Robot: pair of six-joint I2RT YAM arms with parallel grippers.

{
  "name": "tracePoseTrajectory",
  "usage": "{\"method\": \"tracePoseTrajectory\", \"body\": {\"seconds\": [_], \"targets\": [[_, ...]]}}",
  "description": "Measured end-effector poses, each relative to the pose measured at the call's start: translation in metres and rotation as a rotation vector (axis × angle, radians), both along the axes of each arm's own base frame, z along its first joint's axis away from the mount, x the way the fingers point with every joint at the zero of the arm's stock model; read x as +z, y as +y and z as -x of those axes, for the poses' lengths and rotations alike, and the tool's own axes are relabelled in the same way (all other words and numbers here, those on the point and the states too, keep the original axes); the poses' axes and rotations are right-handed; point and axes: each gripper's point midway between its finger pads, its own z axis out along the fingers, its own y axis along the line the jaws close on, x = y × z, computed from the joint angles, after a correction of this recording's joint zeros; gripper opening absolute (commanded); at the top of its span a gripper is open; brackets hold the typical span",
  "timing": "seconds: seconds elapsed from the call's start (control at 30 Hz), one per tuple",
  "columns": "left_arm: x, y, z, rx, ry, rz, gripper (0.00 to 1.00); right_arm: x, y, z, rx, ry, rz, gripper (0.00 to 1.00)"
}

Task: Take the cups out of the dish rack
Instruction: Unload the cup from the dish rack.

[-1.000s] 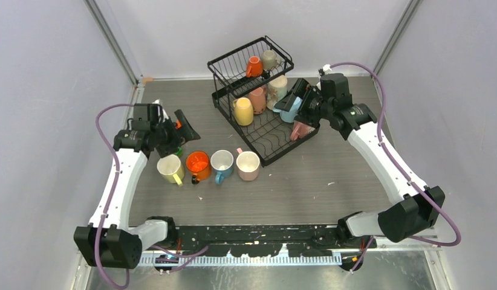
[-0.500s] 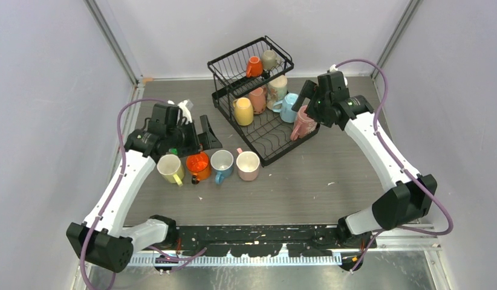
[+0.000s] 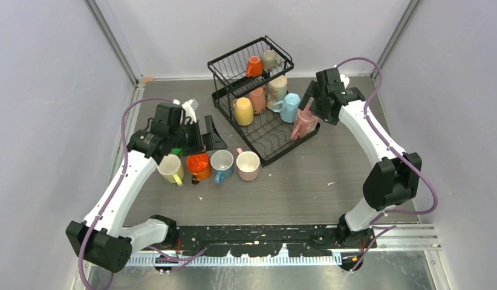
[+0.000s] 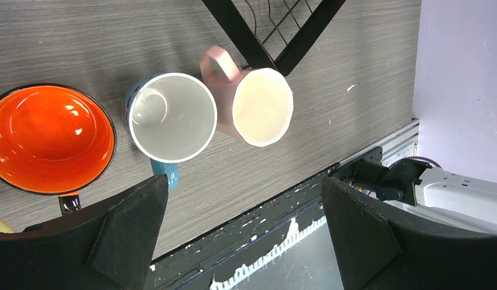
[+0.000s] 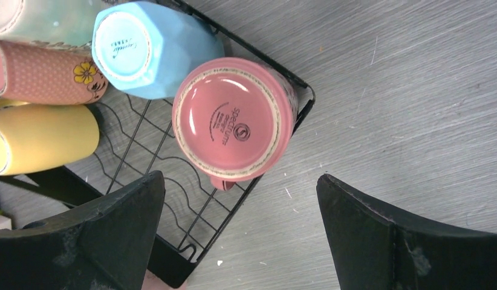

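The black wire dish rack (image 3: 265, 136) stands at the back centre. Its upper basket holds an orange cup (image 3: 253, 66) and a beige cup (image 3: 269, 59). In its lower tray sit a yellow cup (image 5: 40, 139), a dotted salmon cup (image 5: 40, 72), a light blue cup (image 5: 146, 48) and an upturned pink cup (image 5: 234, 118). A yellow cup (image 3: 170, 168), an orange cup (image 4: 49, 139), a blue cup (image 4: 170, 118) and a pink cup (image 4: 261, 106) stand in a row on the table. My left gripper (image 3: 208, 134) hovers open above that row. My right gripper (image 3: 311, 101) hangs open over the upturned pink cup, holding nothing.
Grey walls and metal frame posts close in both sides and the back. The black front rail (image 3: 264, 232) carries both arm bases. A small green and orange item (image 3: 176, 151) lies by the yellow cup. Bare table (image 3: 331, 169) stretches right of the rack.
My left arm has swung right, over the row of cups, toward the rack. My right gripper has moved right and down over the lower tray, uncovering the pink cup.
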Motion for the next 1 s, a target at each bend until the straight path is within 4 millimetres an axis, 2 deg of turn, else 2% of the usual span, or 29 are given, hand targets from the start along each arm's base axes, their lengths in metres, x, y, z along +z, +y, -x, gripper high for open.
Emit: {"method": "tracePoseTrajectory", "body": {"seconds": [0.27, 0.57, 0.83, 1.0], "targets": [[-0.004, -0.001, 0.001, -0.004, 0.006, 0.001, 1.00, -0.015, -0.008, -0.028, -0.023, 0.022, 0.065, 1.00], [-0.010, -0.001, 0.002, -0.004, 0.018, -0.002, 1.00, -0.023, -0.036, -0.053, -0.090, 0.032, 0.057, 1.00], [-0.011, -0.001, 0.002, -0.004, 0.019, -0.002, 1.00, -0.039, -0.031, -0.060, -0.076, 0.064, 0.039, 1.00], [-0.011, -0.001, 0.002, -0.005, 0.021, -0.002, 1.00, -0.042, -0.027, -0.062, -0.079, 0.069, 0.022, 0.91]]}}
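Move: The pink cup, bottom up at the rack's right-hand corner, lies about 4 cm ahead of the right hand, some 1 cm to its left and 9 cm below. The light blue cup is roughly 4 cm farther out than the pink cup and 6 cm to its left; the floral cup stands about 11 cm beyond the pink cup and 10 cm left of it. From the left hand the pink cup is some 18 cm ahead, 28 cm right and 13 cm lower. Forward about 6 cm and down some 4 cm, the right hand comes over the pink cup, swinging nearly 4 cm to the right on the way and easing back left by 1 cm as it makes its last drop. The wrist barely turns and the fingers stay wide open, ending either side of the upturned base; contact can't be seen. ##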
